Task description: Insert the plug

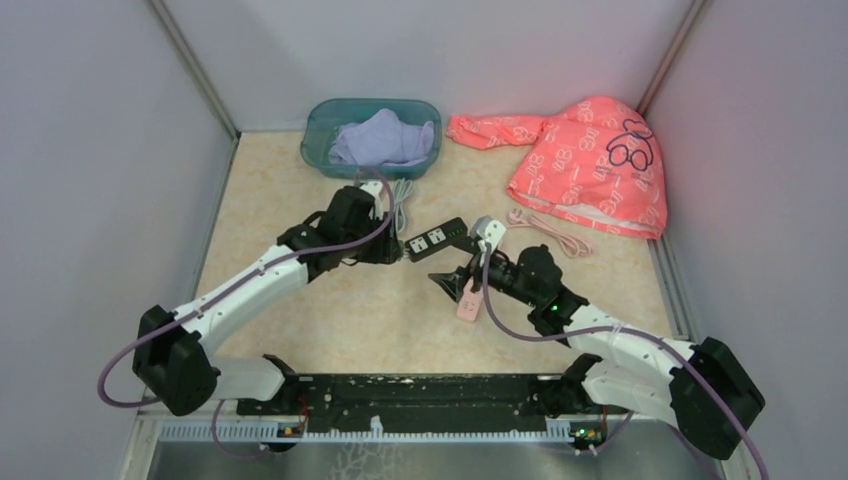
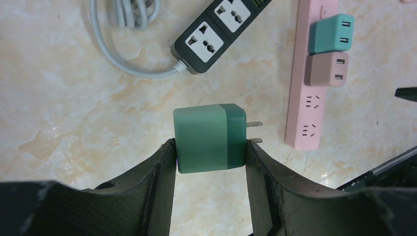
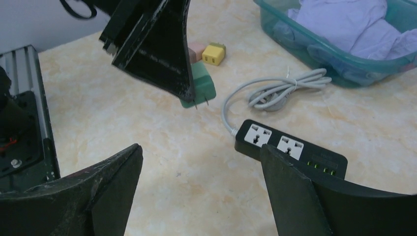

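Observation:
My left gripper (image 2: pixel 210 147) is shut on a green plug adapter (image 2: pixel 209 135), well above the table. Its two metal prongs (image 2: pixel 253 125) point right, toward a pink power strip (image 2: pixel 309 93) that holds a teal adapter (image 2: pixel 332 33) and a brownish-pink adapter (image 2: pixel 326 70). A black power strip (image 2: pixel 216 34) with a grey cord lies beyond the plug. In the top view the left gripper (image 1: pixel 393 250) sits just left of the black strip (image 1: pixel 437 239). My right gripper (image 3: pixel 201 167) is open and empty, its right finger beside the black strip (image 3: pixel 290 147). The green plug (image 3: pixel 200 91) also shows there.
A teal basin (image 1: pixel 320 140) with a purple cloth stands at the back. A pink garment (image 1: pixel 590 165) and a pink cable (image 1: pixel 550 232) lie at the back right. A coiled grey cord (image 3: pixel 280 91), a small yellow adapter (image 3: pixel 214 54) and a pink one lie nearby.

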### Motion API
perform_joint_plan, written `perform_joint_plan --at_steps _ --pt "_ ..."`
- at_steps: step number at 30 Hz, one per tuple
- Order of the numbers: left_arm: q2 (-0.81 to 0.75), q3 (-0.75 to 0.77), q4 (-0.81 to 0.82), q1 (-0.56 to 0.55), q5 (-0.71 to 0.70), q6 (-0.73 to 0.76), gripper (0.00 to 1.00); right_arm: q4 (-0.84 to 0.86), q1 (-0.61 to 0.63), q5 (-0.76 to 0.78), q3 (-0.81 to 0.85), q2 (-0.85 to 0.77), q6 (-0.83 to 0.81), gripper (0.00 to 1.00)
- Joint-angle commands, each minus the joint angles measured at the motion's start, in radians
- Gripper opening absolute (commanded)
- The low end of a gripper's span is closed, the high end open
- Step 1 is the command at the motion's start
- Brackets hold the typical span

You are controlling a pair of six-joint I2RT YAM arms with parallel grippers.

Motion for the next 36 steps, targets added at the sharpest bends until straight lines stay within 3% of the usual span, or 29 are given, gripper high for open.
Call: perform_joint_plan --at_steps 1,8,14,24,36 --pt "-0.056 -0.007 0.082 -0.064 -0.077 0.085 0.41 0.017 0.011 0.005 0.117 0.0 0.084 0.88" --pt "-0.136 -0.133 0.316 -0.192 -0.181 0.244 0.37 -0.275 0.009 0.143 0.267 0.007 0.27 0.86" --pt "-0.174 -0.238 0.549 -0.311 -0.294 0.41 0.35 -0.484 -0.023 0.104 0.402 0.047 0.382 0.82" --pt "-0.23 -0.327 0.762 -0.368 -0.27 0.533 0.35 -0.546 -0.087 -0.024 0.446 0.077 0.448 0.7" --pt "-0.239 -0.362 0.855 -0.393 -0.185 0.586 0.35 -0.513 -0.102 -0.121 0.458 0.112 0.473 0.6"
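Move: The green plug is already pinched in the left fingers; from the empty, wide-open right hand it lies about 10 cm left, 5 cm ahead and 4 cm lower. That right gripper is thus some 10 cm to the left hand's right, 5 cm back and 4 cm higher. On the table, the black strip lies roughly 13 cm ahead of the right hand and 3 cm left, the pink strip about 4 cm ahead and 6 cm right, both some 18 cm below. The green plug is carried to the right and up, about 7 cm each way and some 4 cm back, the left hand keeping its grip while it tips up about 45 degrees and swings clockwise. To meet it, the right hand rises about 6 cm, edging forward, then sinks half of that, tipping its fingers down some 35 degrees and closing them partway around the plug. ##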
